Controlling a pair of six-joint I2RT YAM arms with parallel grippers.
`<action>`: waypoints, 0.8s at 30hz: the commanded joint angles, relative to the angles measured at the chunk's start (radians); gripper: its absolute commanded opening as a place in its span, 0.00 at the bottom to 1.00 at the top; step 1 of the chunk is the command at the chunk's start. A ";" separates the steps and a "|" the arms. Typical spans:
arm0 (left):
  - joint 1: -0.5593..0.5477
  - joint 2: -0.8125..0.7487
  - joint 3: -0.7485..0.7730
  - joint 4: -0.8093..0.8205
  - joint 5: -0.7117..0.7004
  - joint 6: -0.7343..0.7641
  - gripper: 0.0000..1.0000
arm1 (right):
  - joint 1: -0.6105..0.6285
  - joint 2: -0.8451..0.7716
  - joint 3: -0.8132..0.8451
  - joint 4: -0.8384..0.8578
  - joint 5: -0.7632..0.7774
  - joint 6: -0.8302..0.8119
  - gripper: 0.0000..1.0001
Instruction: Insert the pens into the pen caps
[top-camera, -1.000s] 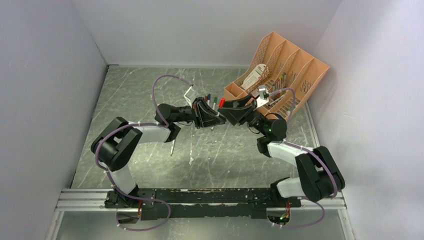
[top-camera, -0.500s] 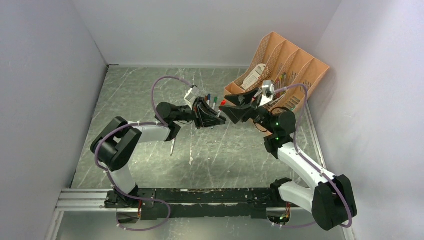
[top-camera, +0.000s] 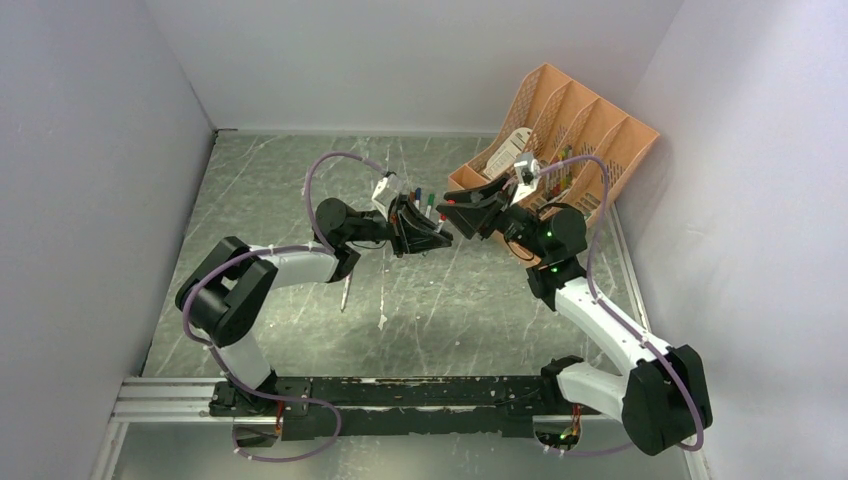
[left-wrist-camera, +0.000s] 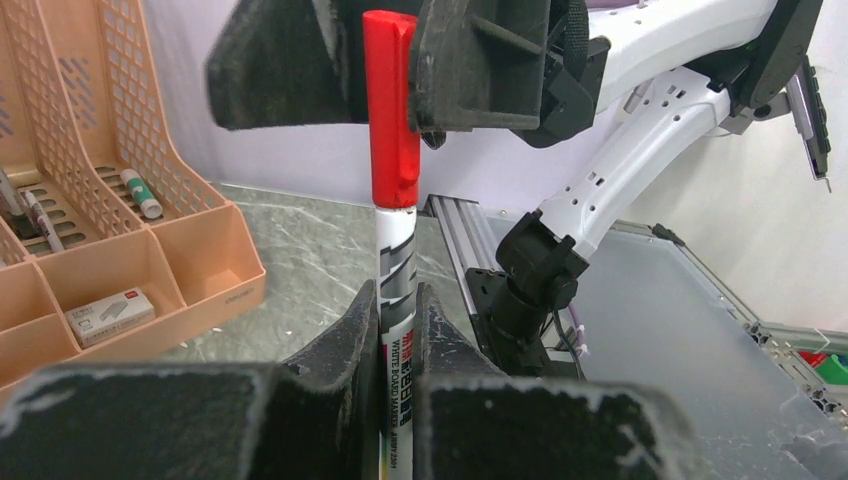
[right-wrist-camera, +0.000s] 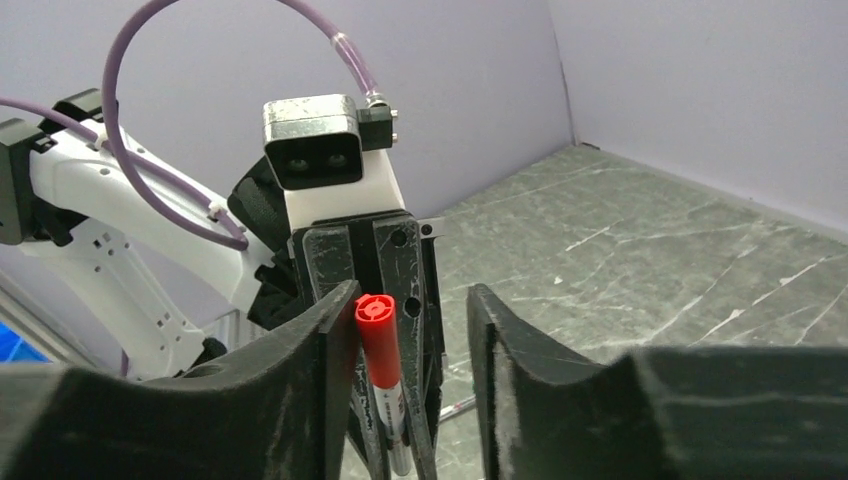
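My left gripper is shut on a whitish pen that stands upright between its pads. A red pen cap sits on the pen's top end. My right gripper is open around that red cap: the cap rests against one finger and a wide gap separates it from the other. From above, the two grippers meet tip to tip mid-table. One more pen lies on the table below the left arm. Small blue and green pieces lie just behind the left gripper.
An orange organiser with several slots stands at the back right, close behind the right wrist; it holds a small box and bunched pens. Walls close in the table on the left, back and right. The metal base rail runs along the near edge.
The right arm has stretched out and its gripper has shifted up toward the organiser. Its jaws now stand apart around the red cap. The left gripper keeps its hold and has barely moved.
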 joint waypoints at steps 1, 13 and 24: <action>0.005 0.000 0.019 0.026 -0.010 0.004 0.07 | 0.000 0.001 0.004 0.000 -0.026 0.001 0.36; 0.006 -0.012 0.082 0.054 -0.037 -0.056 0.07 | 0.001 0.008 -0.070 -0.056 -0.029 -0.030 0.00; 0.035 0.034 0.305 0.065 -0.015 -0.150 0.07 | 0.049 0.016 -0.167 -0.144 -0.051 -0.091 0.00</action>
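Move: The red cap, already on the upright pen in the left fingers, stands between the right hand's open fingers, nearest its rear one, roughly 1 cm back, 1 cm left and 1 cm below that hand's point. From the left hand, the cap is about 6 cm up and 2 cm ahead. The finished pens lie some 10 cm ahead, 4 cm left and 30 below the right hand; the organizer's middle is about 22 cm ahead, 23 right and 22 below. The red cap's upper part gets pinched as the right fingers quickly close from about half open, that hand easing down barely 1 cm and then about 1 cm right. The left hand keeps its grip on the pen, at first nearly still, then shifts forward, right and up about 1 cm each way, pushing the pen up against the held cap. ##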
